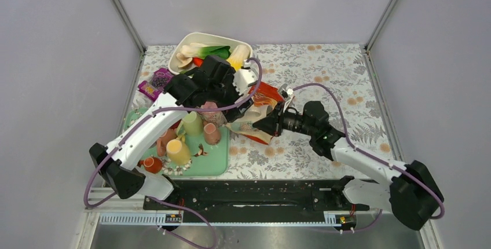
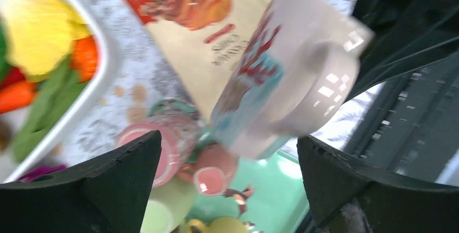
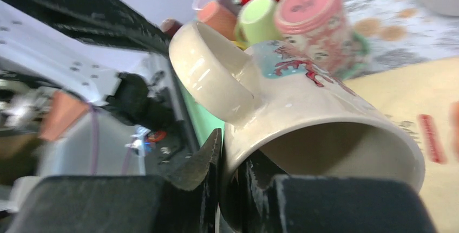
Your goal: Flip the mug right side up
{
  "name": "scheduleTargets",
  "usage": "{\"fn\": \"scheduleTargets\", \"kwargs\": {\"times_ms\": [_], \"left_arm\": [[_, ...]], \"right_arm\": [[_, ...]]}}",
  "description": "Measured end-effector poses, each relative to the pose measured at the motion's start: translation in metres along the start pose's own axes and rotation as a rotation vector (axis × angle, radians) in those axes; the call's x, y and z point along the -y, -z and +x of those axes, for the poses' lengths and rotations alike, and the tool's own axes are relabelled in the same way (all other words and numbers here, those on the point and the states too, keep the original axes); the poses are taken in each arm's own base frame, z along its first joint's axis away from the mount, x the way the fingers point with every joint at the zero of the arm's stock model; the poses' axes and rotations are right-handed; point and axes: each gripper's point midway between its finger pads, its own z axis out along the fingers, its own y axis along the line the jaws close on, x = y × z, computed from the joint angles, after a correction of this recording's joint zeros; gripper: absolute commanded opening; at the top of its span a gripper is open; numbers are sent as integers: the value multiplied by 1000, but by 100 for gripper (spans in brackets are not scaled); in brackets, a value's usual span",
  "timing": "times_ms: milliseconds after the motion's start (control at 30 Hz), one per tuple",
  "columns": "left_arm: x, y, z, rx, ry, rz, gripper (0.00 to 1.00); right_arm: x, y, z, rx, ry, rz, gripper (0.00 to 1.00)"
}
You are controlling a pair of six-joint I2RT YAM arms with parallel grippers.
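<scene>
The mug [image 3: 303, 108] is cream with a red and teal print and a thick handle. It hangs tilted in the air, its mouth turned toward the right wrist camera. My right gripper [image 3: 233, 157] is shut on its rim beside the handle, one finger inside and one outside. In the left wrist view the mug [image 2: 292, 76] lies beyond my left gripper [image 2: 230, 151], which stands wide open and touches nothing. From above, the mug [image 1: 250, 120] shows only partly, under the left wrist and at the tip of the right gripper [image 1: 267, 123].
A green tray [image 1: 217, 162] below the mug carries several upturned pink, green and yellow cups. A snack bag [image 1: 267, 94] lies just behind it. A white bowl [image 1: 185, 43] of toy vegetables and a purple packet [image 1: 156, 81] sit at the back left.
</scene>
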Motion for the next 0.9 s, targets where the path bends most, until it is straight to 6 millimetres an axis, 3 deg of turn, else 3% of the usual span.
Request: {"fn": "scheduleTargets", "kwargs": {"times_ms": [167,300,467,533,700,767,900], "left_arm": [[-41,28,-12,52,-65,-239,99],[-67,56,-20,91,-86,-408,99],[-85,65,-17,80,-90,-525,99],[-88,61,-7,51,-102,-543,99],[-87,50,24,-63,-134,-537,99],[-85,45,39,-115,-142,-523,99],[-76,34,74,-235,-155,-474,99]], "right_arm": [[27,21,-13,-63,150,249,0],[58,45,-10,-155,218,459,0],[101,88,-11,-262,201,703,0],[126,109,-24,-282,178,821,0],[211,167,-89,-285,70,1133,0],[244,185,-116,-285,37,1219,0],[290,209,-144,-310,-20,1306,0]]}}
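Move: The beige mug is already pinched at its rim in the right fingers, its middle some 5 cm left of them and 2 ahead; bare table for it lies about 25 cm ahead, 30 right and 19 below. The bread bag is some 12 cm ahead, 5 left and 20 below. From the emptied left hand the beige mug is about 8 cm right, 3 back and 4 below; the large pink mug is 12 ahead, 8 left and 20 below, the small pink mug 6 ahead, 9 left. The beige mug is carried off in the right hand's unchanged rim grip, away from the tray and bread bag, rightward some 30 cm and forward 25, as the wrist swings from fingers pointing left to forward and half down. The left hand stays open, backing off forward, left and up, then swinging further left and sinking over the tray's mugs, ending about 10 cm left. ##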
